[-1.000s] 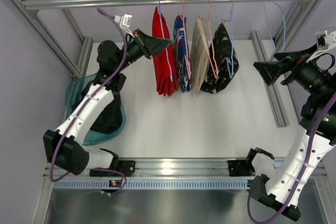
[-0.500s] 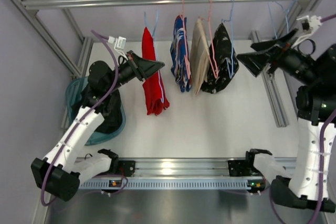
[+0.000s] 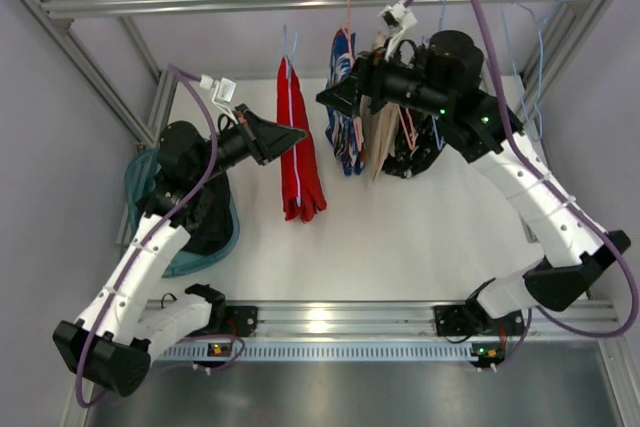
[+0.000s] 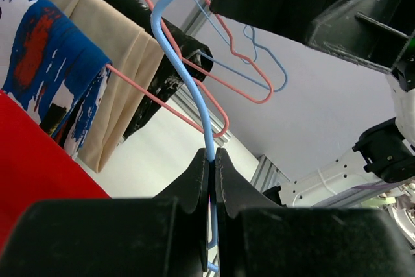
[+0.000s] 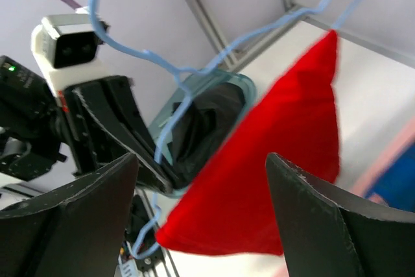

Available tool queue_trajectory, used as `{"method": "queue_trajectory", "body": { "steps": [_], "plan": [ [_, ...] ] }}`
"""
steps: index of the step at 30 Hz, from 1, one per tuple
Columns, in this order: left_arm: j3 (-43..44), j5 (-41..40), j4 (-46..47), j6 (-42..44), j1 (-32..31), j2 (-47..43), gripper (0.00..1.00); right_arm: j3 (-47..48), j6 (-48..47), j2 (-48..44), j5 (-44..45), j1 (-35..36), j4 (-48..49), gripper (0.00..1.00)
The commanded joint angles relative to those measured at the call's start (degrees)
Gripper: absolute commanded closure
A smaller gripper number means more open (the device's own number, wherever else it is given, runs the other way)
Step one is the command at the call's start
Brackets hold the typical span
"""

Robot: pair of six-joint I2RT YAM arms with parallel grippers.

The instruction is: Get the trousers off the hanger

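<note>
The red trousers [image 3: 298,162] hang draped over a light-blue hanger [image 3: 290,97] whose hook sits below the rail [image 3: 200,2]. My left gripper [image 3: 300,134] is shut on that hanger's wire, and the left wrist view shows the blue hanger [image 4: 188,89] pinched in the left gripper [image 4: 213,155] with red trousers [image 4: 32,167] at lower left. My right gripper [image 3: 322,99] is open just right of the trousers' top. In the right wrist view the red trousers [image 5: 285,167] fill the space ahead of the open right gripper [image 5: 201,158]. Black trousers [image 3: 208,222] lie in the teal basket [image 3: 140,182].
Three more garments hang on the rail: a blue-red patterned one [image 3: 343,122], a beige one [image 3: 378,132] and a black speckled one [image 3: 420,152], partly behind my right arm. Empty blue hangers [image 3: 540,42] hang at the far right. Frame posts stand at both sides.
My left gripper carried the hanger with the red trousers off the rail, leftward and down. My right arm swung from the far right to the middle, beside the trousers.
</note>
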Motion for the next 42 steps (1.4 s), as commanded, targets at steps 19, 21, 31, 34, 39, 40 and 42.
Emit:
{"method": "queue_trajectory", "body": {
  "steps": [19, 21, 31, 34, 39, 40, 42],
  "plan": [
    [6.97, 0.47, 7.32, 1.57, 0.63, -1.72, 1.0, 9.36, 13.35, 14.94, 3.1, 10.68, 12.74, 0.57],
    [6.8, 0.73, 7.32, 2.0, 0.8, -2.07, 1.0, 8.83, 15.37, 15.03, 1.87, 10.77, 13.97, 0.76],
    [3.02, -2.08, 0.12, 16.49, 0.8, -8.46, 0.58, 7.6, 20.29, 10.46, -1.65, 10.51, 15.2, 1.0],
    [0.47, -5.58, -3.82, 23.61, 0.71, -13.91, 0.39, 7.07, 21.7, 8.79, -1.04, 10.33, 14.77, 1.0],
    [-2.86, -3.33, -14.98, 36.17, 0.71, -21.48, 0.29, 6.36, 25.21, 7.12, 1.94, 9.89, 12.83, 1.0],
    [-3.57, -2.35, -18.13, 37.85, 0.8, -23.84, 0.29, 6.97, 26.96, 7.21, 3.69, 9.89, 11.44, 1.0],
    [-5.5, 0.37, -20.79, 43.45, 0.71, -26.05, 0.28, 9.07, 28.64, 7.99, 5.37, 9.89, 10.02, 1.0]
  ]
}}
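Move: The blue hanger's neck is about 11 cm to the open right hand's left, level in reach and 2 cm lower. The red trousers' middle lies some 3 cm ahead, 8 left and 18 below that hand; the patterned trousers about 8 ahead, 2 right and 12 below. From the left hand, already pinching the hanger, the neck is about 5 cm ahead, 3 left and 6 up. Right hand reaches some 11 cm left, pinching the hanger's neck; left hand lets go, backing away about 10 cm. ##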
